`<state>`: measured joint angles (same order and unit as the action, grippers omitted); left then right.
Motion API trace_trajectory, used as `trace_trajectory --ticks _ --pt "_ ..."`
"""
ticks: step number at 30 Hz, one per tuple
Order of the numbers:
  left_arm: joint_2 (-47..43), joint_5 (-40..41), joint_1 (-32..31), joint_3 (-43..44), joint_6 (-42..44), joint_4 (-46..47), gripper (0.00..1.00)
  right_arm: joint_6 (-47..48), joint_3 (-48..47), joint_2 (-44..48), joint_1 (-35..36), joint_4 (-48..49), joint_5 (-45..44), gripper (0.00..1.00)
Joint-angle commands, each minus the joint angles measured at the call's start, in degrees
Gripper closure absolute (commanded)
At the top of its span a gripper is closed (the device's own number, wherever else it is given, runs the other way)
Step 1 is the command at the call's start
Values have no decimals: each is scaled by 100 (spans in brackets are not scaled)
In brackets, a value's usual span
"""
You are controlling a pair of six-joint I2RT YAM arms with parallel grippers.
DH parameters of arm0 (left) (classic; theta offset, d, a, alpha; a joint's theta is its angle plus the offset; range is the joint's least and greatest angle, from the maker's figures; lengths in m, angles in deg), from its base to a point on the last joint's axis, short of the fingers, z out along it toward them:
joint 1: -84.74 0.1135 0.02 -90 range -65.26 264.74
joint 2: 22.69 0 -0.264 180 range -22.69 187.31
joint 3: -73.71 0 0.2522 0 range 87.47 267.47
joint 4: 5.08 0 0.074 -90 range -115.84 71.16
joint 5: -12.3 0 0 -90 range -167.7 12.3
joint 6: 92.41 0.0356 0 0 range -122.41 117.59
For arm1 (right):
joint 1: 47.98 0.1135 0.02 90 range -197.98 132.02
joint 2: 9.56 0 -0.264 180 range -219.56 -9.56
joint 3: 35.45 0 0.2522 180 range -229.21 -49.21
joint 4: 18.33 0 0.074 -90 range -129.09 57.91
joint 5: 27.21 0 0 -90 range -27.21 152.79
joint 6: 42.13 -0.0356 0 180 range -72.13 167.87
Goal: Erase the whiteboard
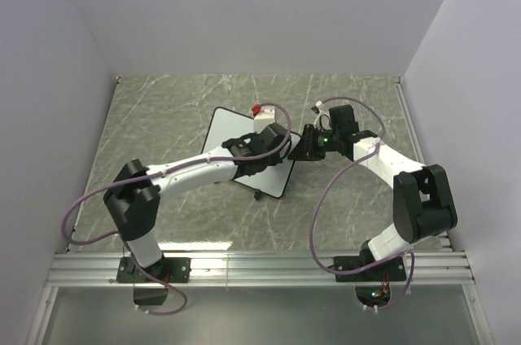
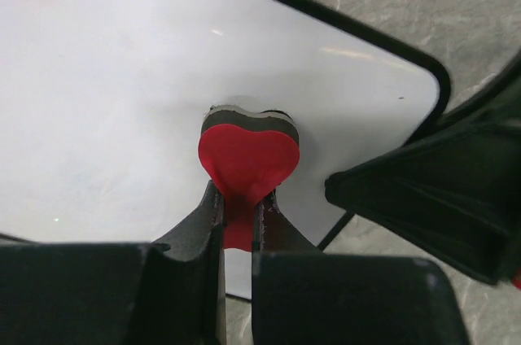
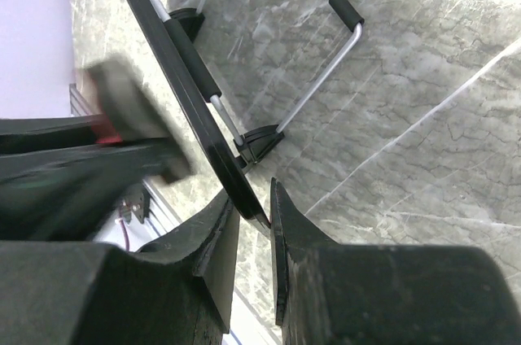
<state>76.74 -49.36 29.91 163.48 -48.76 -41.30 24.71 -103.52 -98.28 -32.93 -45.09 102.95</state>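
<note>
The whiteboard [image 1: 236, 137] stands tilted at the table's middle, its white face [image 2: 122, 76] towards my left arm. My left gripper [image 2: 238, 198] is shut on a red heart-shaped eraser [image 2: 248, 158], whose dark felt side presses on the board's face. From above, the eraser [image 1: 256, 109] is hidden under the left gripper [image 1: 258, 116]. My right gripper [image 3: 256, 207] is shut on the board's black frame [image 3: 195, 93] at its right edge. It shows from above as the right gripper [image 1: 299, 148] and as a dark shape [image 2: 423, 198] in the left wrist view.
The board's wire stand [image 3: 326, 68] with black feet rests on the grey marbled table [image 1: 163, 117]. Pale walls close in the left, back and right. A metal rail [image 1: 260, 268] runs along the near edge by the arm bases. Purple cables loop off both arms.
</note>
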Motion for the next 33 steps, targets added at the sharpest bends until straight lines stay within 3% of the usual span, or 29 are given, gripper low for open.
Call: trace_trajectory --ticks 1,6,8,15,26,30,33 --pt "-785 382 34 343 29 -476 100 -110 8 172 33 -239 -290 100" --pt "-1540 1033 182 459 47 -1269 100 -198 -1 233 33 -169 -351 100" --pt "-1952 1042 586 135 -111 -1575 100 -259 -45 259 33 -142 -412 100" --pt "-2569 577 1975 -1393 -392 -2412 100 -295 -177 347 42 -107 -588 100" --pt "-3044 -952 3347 -2617 -393 -2087 100 -426 -274 620 42 -247 -975 97" --pt "-3141 -1575 3707 -2801 -384 -1833 99 -540 -318 708 42 -221 -1045 62" --pt "-3141 -1735 3848 -2898 -419 -1613 92 -541 -370 743 42 -256 -1072 50"
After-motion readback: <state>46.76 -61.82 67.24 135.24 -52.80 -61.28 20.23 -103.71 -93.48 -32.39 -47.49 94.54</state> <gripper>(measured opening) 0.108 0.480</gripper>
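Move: The left hand, eraser in its grip, is over the right part of the whiteboard, whose middle is about 8 cm to its left, 1 cm ahead and 3 cm lower. The bare table spot for the eraser lies some 28 cm left, 7 cm back and 8 cm below; the board's left foot is about 17 cm left and 8 cm back. The right hand grips the board's right edge, the board's middle roughly 14 cm to its left, level fore-and-aft and in height. The eraser, still pinched by the left fingers, comes clear of the whiteboard: the left hand rises about 11 cm while swinging left over the board, then sinks some 16 cm towards the table beyond the board's left edge. In all it goes about 28 cm left, turning some 35 degrees counter-clockwise and tipping its fingers steeper. The right hand stays at the board's edge and, late on, starts opening its fingers there. ##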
